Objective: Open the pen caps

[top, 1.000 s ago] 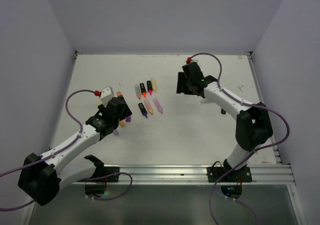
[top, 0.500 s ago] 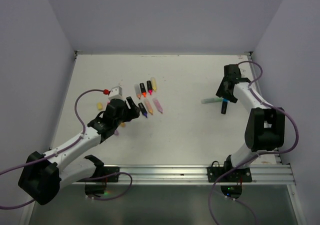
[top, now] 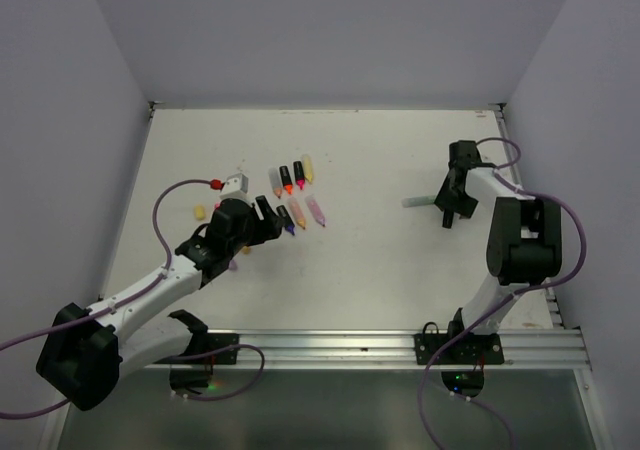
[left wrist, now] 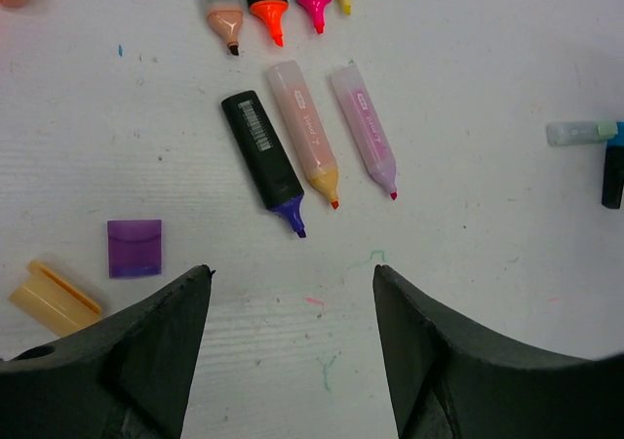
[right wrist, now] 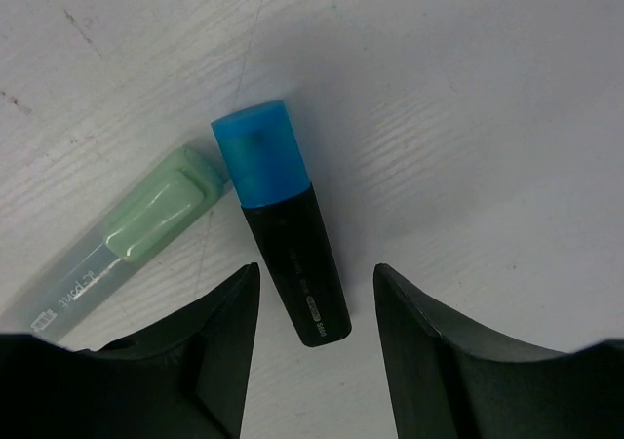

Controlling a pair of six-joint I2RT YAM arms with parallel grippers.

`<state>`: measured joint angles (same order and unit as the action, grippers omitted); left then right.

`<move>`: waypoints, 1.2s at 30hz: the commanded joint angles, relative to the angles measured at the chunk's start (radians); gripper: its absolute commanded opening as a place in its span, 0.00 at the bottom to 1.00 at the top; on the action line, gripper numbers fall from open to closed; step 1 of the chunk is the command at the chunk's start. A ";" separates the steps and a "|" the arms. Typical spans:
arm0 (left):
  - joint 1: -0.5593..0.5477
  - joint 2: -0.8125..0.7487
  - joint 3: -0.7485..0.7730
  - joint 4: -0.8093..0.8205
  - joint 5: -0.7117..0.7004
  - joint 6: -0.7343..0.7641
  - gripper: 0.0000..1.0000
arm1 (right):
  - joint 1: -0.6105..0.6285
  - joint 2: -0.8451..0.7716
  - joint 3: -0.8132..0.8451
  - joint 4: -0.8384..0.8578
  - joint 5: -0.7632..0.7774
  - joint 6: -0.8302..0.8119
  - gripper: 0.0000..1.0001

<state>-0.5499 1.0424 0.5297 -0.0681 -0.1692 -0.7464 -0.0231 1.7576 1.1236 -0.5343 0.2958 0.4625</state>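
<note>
My right gripper (right wrist: pixel 317 285) is open and low over the table. Its fingers straddle the rear end of a black highlighter (right wrist: pixel 297 263), without touching it. That highlighter wears a blue pen cap (right wrist: pixel 261 156). Beside it lies a pale green highlighter (right wrist: pixel 88 273), still wearing its green cap (right wrist: pixel 156 215). From above, the right gripper (top: pixel 448 206) is at the table's right side. My left gripper (left wrist: pixel 291 275) is open over bare table, just below several uncapped highlighters (left wrist: pixel 307 132). A loose purple cap (left wrist: pixel 135 248) and a peach cap (left wrist: pixel 54 298) lie to its left.
The uncapped highlighters (top: pixel 295 195) lie in two short rows left of the table's centre. A yellow cap (top: pixel 199 211) lies further left. White walls (top: pixel 60 170) close in the table on three sides. A metal rail (top: pixel 400 348) runs along the near edge.
My right arm swung from the centre back to the right side and came down over the blue-capped pen, its jaws narrowing. My left gripper moved right, towards the uncapped highlighters.
</note>
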 commanded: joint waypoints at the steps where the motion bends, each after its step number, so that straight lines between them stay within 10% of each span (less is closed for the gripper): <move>1: 0.005 -0.008 0.019 0.037 0.025 0.024 0.70 | -0.005 0.006 -0.011 0.049 -0.009 -0.002 0.54; 8: 0.007 -0.015 0.018 0.034 0.040 0.019 0.70 | -0.005 0.022 -0.056 0.089 -0.046 0.004 0.45; 18: 0.005 -0.025 0.021 0.036 0.074 0.013 0.69 | -0.005 -0.018 -0.131 0.132 -0.086 0.036 0.00; 36: 0.007 0.208 0.273 0.163 0.381 0.033 0.68 | 0.348 -0.307 -0.059 0.131 -0.417 -0.143 0.00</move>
<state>-0.5499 1.2175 0.7456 0.0139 0.1032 -0.7128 0.2600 1.4647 1.0458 -0.4343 0.0353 0.3717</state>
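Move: The capped blue-and-black pen lies almost under the right hand, its middle about 2 cm ahead, 1 cm left and 2 cm below the fingertips, blue cap pointing away. The green pen lies beside it, about 9 cm left and 4 cm ahead of that hand; the nearest uncapped pink pen is some 35 cm left and 2 cm ahead. From the left hand the blue-capped pen is roughly 46 cm right, 9 cm ahead and 10 cm lower. Down about 1.5 cm, the right hand closes its open fingers on the pen's black body, short of the blue cap, draws it back a little, then sweeps it up and some 14 cm left towards the left hand, turning counter-clockwise and tipping its fingers outward. The left hand, open and empty, all but waits, then swings about 7 cm right and rises to meet it, turning clockwise. ##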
